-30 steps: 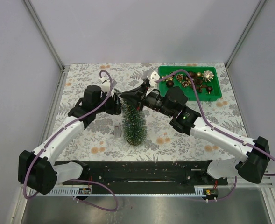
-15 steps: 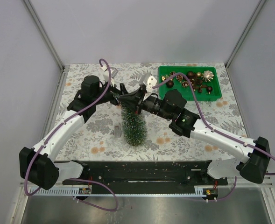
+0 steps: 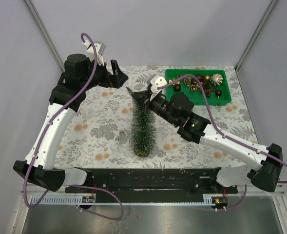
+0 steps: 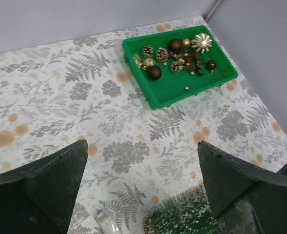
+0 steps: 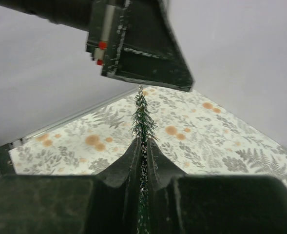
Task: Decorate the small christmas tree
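The small christmas tree stands on the flowered table, dark green with frosty tips. My right gripper is shut on its thin top; in the right wrist view the fingers pinch the stem and the tip pokes out beyond them. My left gripper hangs open, raised at the back left, apart from the tree. Its two fingers stand wide with only table between them, and the tree's bristles show at the bottom edge. The left gripper's body looms above the tip.
A green tray of brown and gold baubles and pinecones sits at the back right. A small clear object stands on the table just left of the tree's base. Grey walls close in the table.
My left gripper has opened, let go of the tree and risen away to the back left. The right gripper has stayed shut on the top, and the tree now stands straighter.
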You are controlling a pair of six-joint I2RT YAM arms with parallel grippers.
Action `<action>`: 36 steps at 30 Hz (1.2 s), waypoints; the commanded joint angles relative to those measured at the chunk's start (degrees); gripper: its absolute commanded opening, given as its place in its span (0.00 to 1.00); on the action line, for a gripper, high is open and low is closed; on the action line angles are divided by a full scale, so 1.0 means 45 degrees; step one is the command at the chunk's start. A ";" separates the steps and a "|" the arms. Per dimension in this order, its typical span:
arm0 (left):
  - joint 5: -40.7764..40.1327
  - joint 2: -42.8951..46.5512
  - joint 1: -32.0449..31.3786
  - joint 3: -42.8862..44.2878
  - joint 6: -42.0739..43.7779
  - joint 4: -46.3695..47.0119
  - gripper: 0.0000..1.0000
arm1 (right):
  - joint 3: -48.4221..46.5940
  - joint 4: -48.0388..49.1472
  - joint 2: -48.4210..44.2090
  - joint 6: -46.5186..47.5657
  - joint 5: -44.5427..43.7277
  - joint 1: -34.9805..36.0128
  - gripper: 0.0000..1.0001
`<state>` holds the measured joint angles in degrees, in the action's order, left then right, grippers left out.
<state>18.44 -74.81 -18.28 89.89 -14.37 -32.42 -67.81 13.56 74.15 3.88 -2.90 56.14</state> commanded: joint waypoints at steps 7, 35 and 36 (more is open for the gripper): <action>-0.2162 0.1446 0.0489 -0.1322 0.1297 -0.1173 0.99 | -0.0145 0.0717 -0.0462 0.1851 -0.3261 0.0083 0.12; 0.0551 0.3518 0.1153 -0.3920 0.2821 -0.1173 0.99 | -0.1141 -0.0377 -0.0149 0.1794 -0.4220 0.0610 0.63; 0.0551 0.3537 0.1133 -0.3959 0.2842 -0.1154 0.99 | -0.1180 -0.0435 -0.0227 0.1775 -0.4200 0.0610 0.63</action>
<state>17.91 -59.77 -13.30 72.23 -3.16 -40.51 -69.58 11.40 74.13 12.10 -20.43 58.26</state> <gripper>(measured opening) 0.988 0.630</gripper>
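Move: My right hand still pinches the tree just below its tip; the tree's middle hangs about 15 cm under that hand, some 2 cm back and 2 cm right. The clear plastic piece lies on the table about 3 cm ahead, 7 cm left and 37 cm below, the green tray roughly 33 cm ahead, 27 cm right and equally low. From my empty left hand the tree's middle is about 11 cm back, 10 cm right and 14 cm down. Still gripping the upper tree, I carry it right and forward about 5 cm with my right hand, turning some 15 degrees clockwise. Then I open those fingers well apart to let it go, easing back about a centimetre. My left hand, kept wide open, swings left clear of the tip, rolling its left side up slightly, then draws back and sinks. ##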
